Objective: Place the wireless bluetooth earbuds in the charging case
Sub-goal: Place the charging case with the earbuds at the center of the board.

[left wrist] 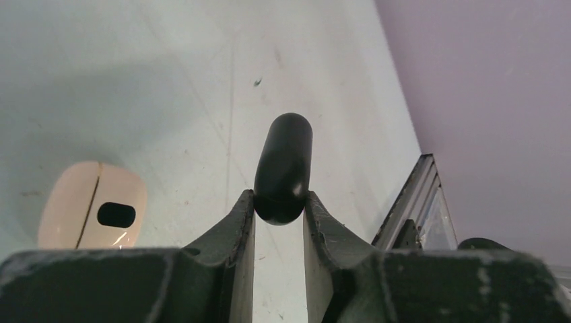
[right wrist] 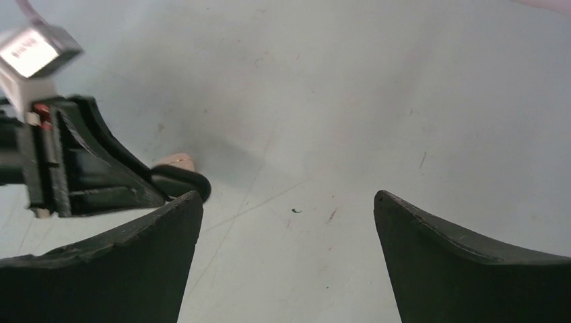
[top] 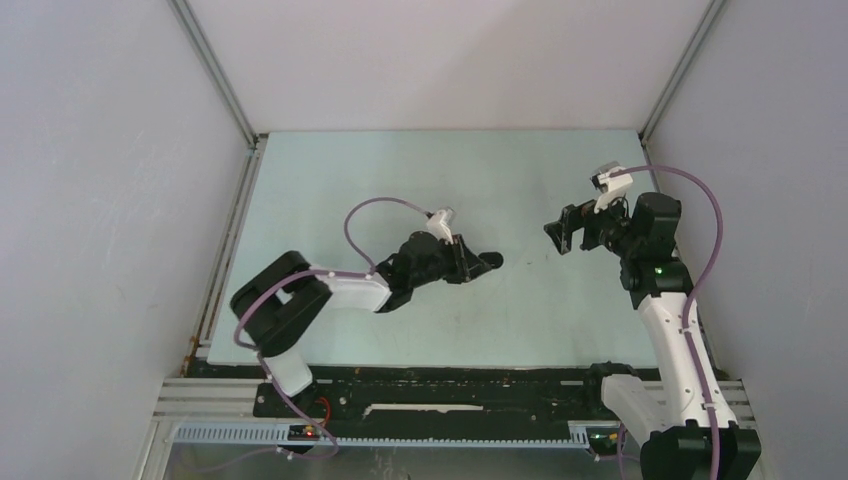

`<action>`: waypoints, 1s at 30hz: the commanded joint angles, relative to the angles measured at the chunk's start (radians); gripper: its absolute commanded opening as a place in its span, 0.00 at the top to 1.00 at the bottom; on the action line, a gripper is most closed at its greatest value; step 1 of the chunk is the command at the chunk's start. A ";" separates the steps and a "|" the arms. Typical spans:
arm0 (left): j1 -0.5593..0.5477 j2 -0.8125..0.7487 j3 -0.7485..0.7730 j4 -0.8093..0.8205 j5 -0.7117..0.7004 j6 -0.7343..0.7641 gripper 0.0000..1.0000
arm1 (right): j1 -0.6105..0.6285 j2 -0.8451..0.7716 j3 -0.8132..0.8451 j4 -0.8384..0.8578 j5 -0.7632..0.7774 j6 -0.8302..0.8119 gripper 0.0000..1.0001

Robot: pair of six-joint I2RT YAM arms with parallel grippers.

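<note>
My left gripper (top: pixel 478 262) is shut on a black rounded charging case (left wrist: pixel 283 167). It pinches the case's near end, and the rest sticks out forward well above the table. In the left wrist view the fingertips (left wrist: pixel 246 205) press both sides of the case. A beige pebble-like case (left wrist: pixel 91 205) with a black oval mark lies on the table to its left. My right gripper (top: pixel 558 235) hovers open to the right of the black case (top: pixel 489 260), its jaws wide apart with nothing between them (right wrist: pixel 288 196). No earbuds are in view.
The right wrist view shows the left gripper (right wrist: pixel 87 168) with the black case (right wrist: pixel 182 183) and a sliver of the beige case (right wrist: pixel 175 160) behind it. A pale green table mat (top: pixel 400 170) is fenced by white walls and aluminium rails (top: pixel 225 260).
</note>
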 commanded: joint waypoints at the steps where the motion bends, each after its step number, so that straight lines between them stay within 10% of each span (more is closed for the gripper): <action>1: -0.043 0.119 0.098 -0.029 -0.010 -0.143 0.89 | -0.005 0.001 -0.002 0.042 0.056 0.019 0.00; 10: -0.050 0.300 0.167 -0.046 0.060 -0.302 0.70 | -0.006 0.034 0.000 0.031 0.020 0.000 0.00; 23: -0.037 0.218 0.220 -0.417 0.031 -0.096 0.33 | -0.006 0.040 0.000 0.021 0.004 -0.010 0.00; 30: -0.032 0.037 0.179 -0.631 -0.041 0.073 0.31 | -0.013 0.052 0.000 0.012 -0.018 -0.013 0.00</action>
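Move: The black charging case is already in the left hand's fingers; the bare spot it is taken to, near the board's middle, lies about 6 cm to the right, 1 cm back and 10 cm below that hand. The pink case sits some 10 cm left of that spot and 2 cm farther out; the white case is about 27 cm left of the spot, roughly level with it. From the right hand, the spot is about 11 cm left, 5 cm back and 21 cm below. The black charging case is lowered quickly by the left hand, about 9 cm down with some 4 cm of drift to the right, onto the bare board beside the pink case, the fingers tipping about 20 degrees further down. There the fingers open wide and let go, then the hand backs off leftward about 3 cm, rising a centimetre. ##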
